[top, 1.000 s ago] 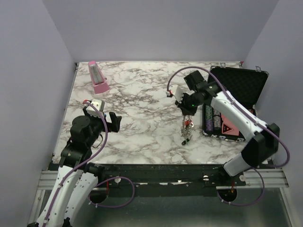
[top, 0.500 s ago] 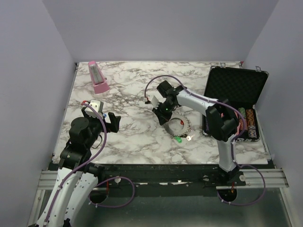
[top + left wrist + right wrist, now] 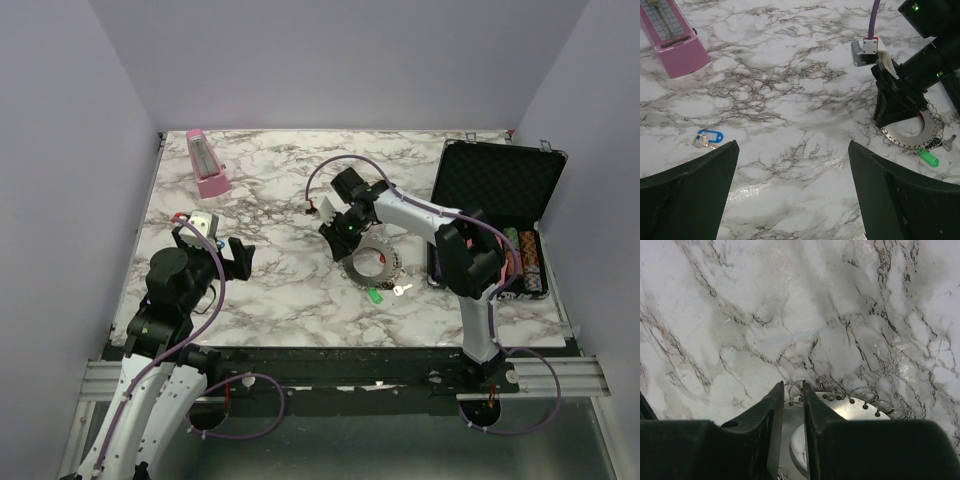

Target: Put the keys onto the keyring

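Observation:
The keyring (image 3: 374, 264) is a flat grey toothed ring lying on the marble, with wire loops along its rim (image 3: 860, 407). A green-headed key (image 3: 375, 295) and a bare silver key (image 3: 401, 290) lie at its near edge. In the left wrist view they show as the green head (image 3: 928, 159) and the silver key (image 3: 948, 142). A blue-headed key (image 3: 707, 138) lies alone far to the left. My right gripper (image 3: 793, 388) points down over the ring's far-left rim, its jaws a narrow gap apart with the ring's band showing between them. My left gripper (image 3: 792, 145) hovers wide open over bare marble.
A pink metronome (image 3: 208, 165) stands at the back left. An open black case (image 3: 500, 180) with stacked round chips (image 3: 528, 262) sits at the right edge. The right arm's body (image 3: 920, 70) rises over the ring.
The right arm swung left and down, bringing the ring from hanging in the air to lying flat on the marble. Its jaws then parted slightly. The left arm stayed still.

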You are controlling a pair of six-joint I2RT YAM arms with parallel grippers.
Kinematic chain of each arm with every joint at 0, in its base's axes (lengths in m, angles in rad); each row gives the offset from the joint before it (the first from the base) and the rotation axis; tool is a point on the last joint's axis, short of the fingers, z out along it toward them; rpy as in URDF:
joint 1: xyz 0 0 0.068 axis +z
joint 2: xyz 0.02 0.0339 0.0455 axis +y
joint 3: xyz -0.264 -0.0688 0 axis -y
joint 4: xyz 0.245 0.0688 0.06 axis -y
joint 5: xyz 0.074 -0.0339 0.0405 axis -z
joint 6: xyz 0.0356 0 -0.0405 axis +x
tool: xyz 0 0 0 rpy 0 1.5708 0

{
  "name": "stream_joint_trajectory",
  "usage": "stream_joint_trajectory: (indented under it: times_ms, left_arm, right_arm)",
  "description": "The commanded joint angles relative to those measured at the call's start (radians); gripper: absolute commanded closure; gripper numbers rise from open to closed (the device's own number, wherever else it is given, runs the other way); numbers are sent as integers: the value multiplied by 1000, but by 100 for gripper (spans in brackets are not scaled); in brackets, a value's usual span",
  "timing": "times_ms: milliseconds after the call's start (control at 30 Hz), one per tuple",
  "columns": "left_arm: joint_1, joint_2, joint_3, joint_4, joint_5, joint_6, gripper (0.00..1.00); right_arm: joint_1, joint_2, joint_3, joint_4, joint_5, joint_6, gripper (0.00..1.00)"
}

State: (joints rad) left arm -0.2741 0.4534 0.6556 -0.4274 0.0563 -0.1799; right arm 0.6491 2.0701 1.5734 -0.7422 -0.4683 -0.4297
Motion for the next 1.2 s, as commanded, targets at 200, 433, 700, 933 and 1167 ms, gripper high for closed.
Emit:
stream_joint_trajectory:
  times_ms: [200, 433, 700, 933, 1167]
  left_arm:
    - [6, -18, -8, 16, -24, 5, 1]
    - [6, -15, -8, 15, -19, 5, 1]
    - [6, -13, -11, 19, -21, 3, 1]
    - [50, 73, -7, 30, 33, -62, 1]
    - [291, 361, 28, 101, 335, -305, 2]
  right_arm:
    - [6, -113, -24, 4, -40, 9, 57]
    - [-23, -84, -47, 24, -7, 3, 61]
    - [-46, -24, 30, -46, -108, -24, 64]
    - [-60, -189, -30, -92, -342, -92, 59]
    - [-166, -390, -213, 50, -478, -21, 47]
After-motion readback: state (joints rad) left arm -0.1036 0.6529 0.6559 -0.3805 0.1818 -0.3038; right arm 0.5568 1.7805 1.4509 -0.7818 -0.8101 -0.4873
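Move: The keyring plate lies flat, its middle about 6 cm right of the right hand, 1 cm back and 2 cm below, so the fingertips are at its left rim. The green tag is some 9 cm back and 9 cm right of that hand, the bare key 8 cm back and 15 cm right. From the left hand the blue-tagged key lies about 12 cm ahead, 7 cm left and 22 cm below; the pink metronome's middle stands some 20 cm beyond that key and 6 cm farther left. The right hand lifts off the left rim of the laid-down keyring by 3 to 4 cm, dips back about 2 cm, then climbs to some 10 cm above its start while drawing back about 4 cm, its part-open fingers spreading further and tilting some 20 degrees outward to point more to the left. Only at the end does the left hand set off, still wide open and empty, about 3 cm forward and as far down towards the blue-tagged key, its fingers tipping down some 10 degrees. ##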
